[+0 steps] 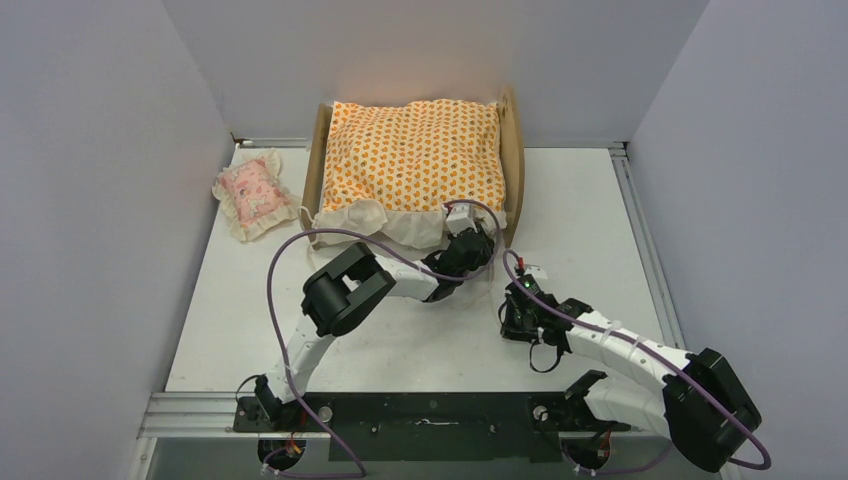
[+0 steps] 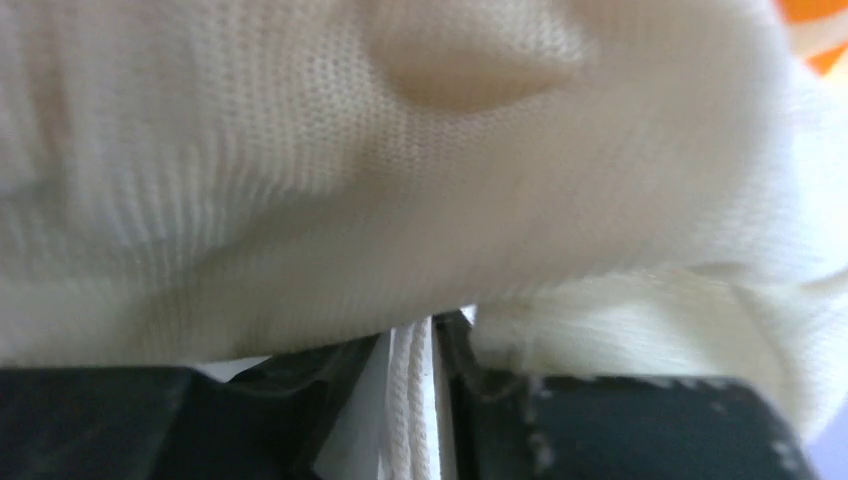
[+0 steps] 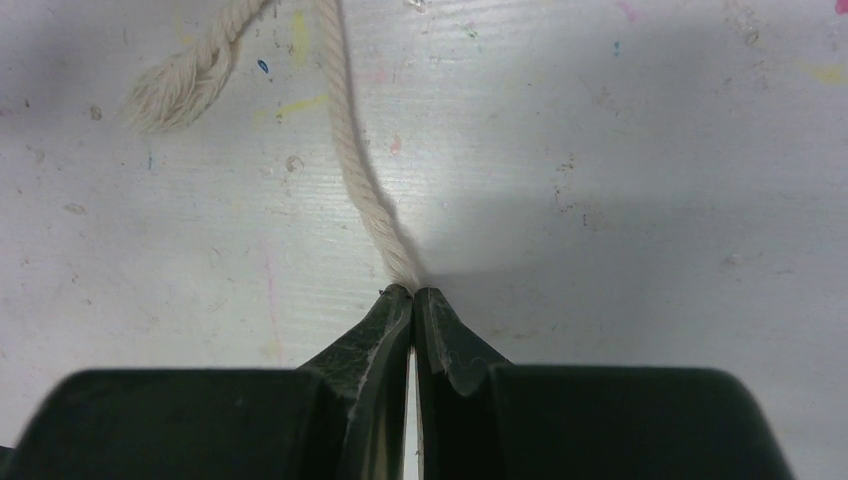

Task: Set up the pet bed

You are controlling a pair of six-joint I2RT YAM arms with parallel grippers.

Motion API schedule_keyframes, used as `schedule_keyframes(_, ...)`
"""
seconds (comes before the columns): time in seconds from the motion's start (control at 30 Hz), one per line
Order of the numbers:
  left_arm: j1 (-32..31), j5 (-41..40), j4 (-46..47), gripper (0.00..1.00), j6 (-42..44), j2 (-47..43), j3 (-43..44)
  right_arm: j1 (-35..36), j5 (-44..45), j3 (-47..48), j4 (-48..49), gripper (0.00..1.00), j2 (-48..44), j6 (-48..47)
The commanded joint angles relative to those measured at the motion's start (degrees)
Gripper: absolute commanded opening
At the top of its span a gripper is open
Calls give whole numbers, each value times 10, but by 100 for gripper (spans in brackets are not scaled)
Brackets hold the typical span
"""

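The pet bed (image 1: 513, 140), a light wooden frame, stands at the back of the table. The orange-patterned cushion (image 1: 415, 150) lies in it and hides its base. My left gripper (image 1: 462, 225) is at the cushion's cream ruffle (image 1: 385, 222), by the near right corner. In the left wrist view the ruffle (image 2: 400, 180) fills the frame. The left gripper (image 2: 412, 335) stands narrowly open under it, with a white twisted cord (image 2: 410, 400) between its fingers. My right gripper (image 3: 413, 292) is shut on a white cord (image 3: 352, 160) just above the table (image 3: 620, 200).
A small pink frilled pillow (image 1: 250, 193) lies on the table to the left of the bed. The cord's frayed end (image 3: 175, 90) rests on the tabletop ahead of the right gripper. Grey walls close in on the left, the back and the right.
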Motion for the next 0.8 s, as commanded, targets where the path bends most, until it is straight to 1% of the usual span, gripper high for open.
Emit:
schedule_keyframes(0.0, 4, -20, 68, 13, -5, 9, 17, -2, 2, 6, -37, 5, -24, 5)
schedule_keyframes(0.07, 4, -17, 89, 2, 2, 1, -2, -3, 13, 14, -48, 5, -38, 7)
schedule_keyframes(0.1, 4, -17, 99, 0, 5, -4, -13, -2, 18, 19, -53, 5, -43, 8)
schedule_keyframes(0.23, 6, -6, 136, 0, 15, -35, -64, -18, 31, 52, -60, 5, -54, 6)
schedule_keyframes(0.37, 9, 18, 149, 0, 22, -57, -86, -80, 16, 96, -32, 5, -39, -27)
schedule_keyframes(0.47, 10, 32, 155, 0, 29, -69, -97, -136, -20, 131, 15, 5, -1, -52)
schedule_keyframes(0.53, 11, 41, 161, 0, 29, -78, -107, -154, -45, 157, 43, 5, 32, -67)
schedule_keyframes(0.67, 11, 67, 163, 0, 41, -92, -117, -162, -60, 198, 98, 5, 102, -85)
schedule_keyframes(0.77, 12, 87, 170, 0, 43, -101, -129, -164, -61, 203, 156, 5, 136, -91)
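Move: A strand of the bed cover's cord already lies between the left gripper's parted fingers. The headboard foot at the bed's near right corner stands some 4 cm to that hand's right and 1 cm nearer, about 3 cm lower. The corner of the white skirt hangs roughly 2 cm ahead and 3 cm above. From the right gripper, which holds another stretch of cord at the table, the headboard foot is about 19 cm straight ahead; a frayed cord end lies 5 cm ahead and 5 cm left. Close the left gripper fully on the cord strand between its fingers, draw it about 2 cm left and a little back and down, then lift some 4 cm, keeping the pinch. Meanwhile keep the right gripper shut on its cord and, after a small dip back, carry it forward about 13 cm and up about 8 cm towards the headboard foot, fingers tilting some 10 degrees more forward. ##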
